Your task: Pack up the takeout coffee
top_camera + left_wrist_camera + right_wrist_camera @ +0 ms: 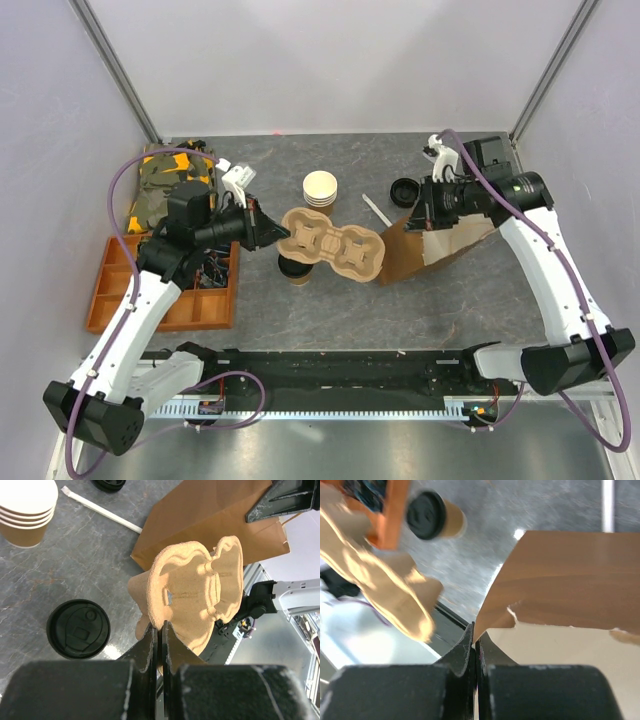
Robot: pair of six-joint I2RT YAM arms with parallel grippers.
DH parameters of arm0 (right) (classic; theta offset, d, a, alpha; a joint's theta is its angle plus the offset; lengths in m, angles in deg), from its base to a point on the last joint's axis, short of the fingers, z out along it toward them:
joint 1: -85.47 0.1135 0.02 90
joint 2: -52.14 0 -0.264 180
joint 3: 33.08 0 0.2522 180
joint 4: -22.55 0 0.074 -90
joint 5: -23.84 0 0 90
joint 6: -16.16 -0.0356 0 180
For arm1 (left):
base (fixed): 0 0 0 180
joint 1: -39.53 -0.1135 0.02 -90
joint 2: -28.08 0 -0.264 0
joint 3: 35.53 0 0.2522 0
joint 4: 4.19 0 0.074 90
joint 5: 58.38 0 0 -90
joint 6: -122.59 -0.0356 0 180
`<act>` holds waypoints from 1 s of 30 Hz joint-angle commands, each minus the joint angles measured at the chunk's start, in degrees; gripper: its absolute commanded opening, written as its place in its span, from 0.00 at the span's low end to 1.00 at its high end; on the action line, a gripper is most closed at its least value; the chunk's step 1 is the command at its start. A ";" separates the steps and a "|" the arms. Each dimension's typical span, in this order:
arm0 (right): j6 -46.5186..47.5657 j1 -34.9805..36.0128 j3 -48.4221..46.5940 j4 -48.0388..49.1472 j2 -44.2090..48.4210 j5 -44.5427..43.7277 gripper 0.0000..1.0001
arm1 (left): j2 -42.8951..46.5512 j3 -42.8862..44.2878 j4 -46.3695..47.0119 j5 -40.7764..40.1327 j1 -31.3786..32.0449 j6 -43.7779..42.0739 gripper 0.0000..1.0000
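Observation:
The takeout coffee (294,268), a small brown cup with a black lid (78,628), stands on the table, partly hidden under a pulp cup carrier (335,243) in the top view. My left gripper (268,229) is shut on the carrier's left edge (195,595) and holds it tilted above the table. A brown paper bag (435,245) lies on its side to the right, its mouth away from the carrier. My right gripper (418,216) is shut on the torn rim of the bag (570,580). The coffee (432,517) shows blurred in the right wrist view.
A stack of cream-rimmed cups (321,188) stands behind the carrier. A loose black lid (404,192) and a white wrapped straw (376,210) lie near the bag. An orange tray (160,290) and a camouflage cloth (170,175) sit at the left.

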 commanded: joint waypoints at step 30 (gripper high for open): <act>16.52 1.43 -24.20 5.41 -2.64 -24.25 0.74 | 5.82 1.77 -1.31 4.64 -3.12 -0.64 0.02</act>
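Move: My right hand already pinches the left part of the paper bag's rim; the bag's middle is about 6 cm to its right and 12 cm below. Some 16 cm left of this hand and 3 cm back is the cup carrier held by my left hand; the loose black lid lies about 21 cm ahead, 3 cm right, 24 cm down. From my left hand the bag is roughly 32 cm right, level fore-and-aft, 12 cm lower. I carry the bag's rim about 5 cm farther left towards the carrier with my right hand, spread the fingers wide to let go, then rise some 15 cm clear of the bag, easing forward and back to the right near the end while the fingertips swing outward about 35 degrees. My left hand keeps the carrier pinched, drifting barely a centimetre or two. ##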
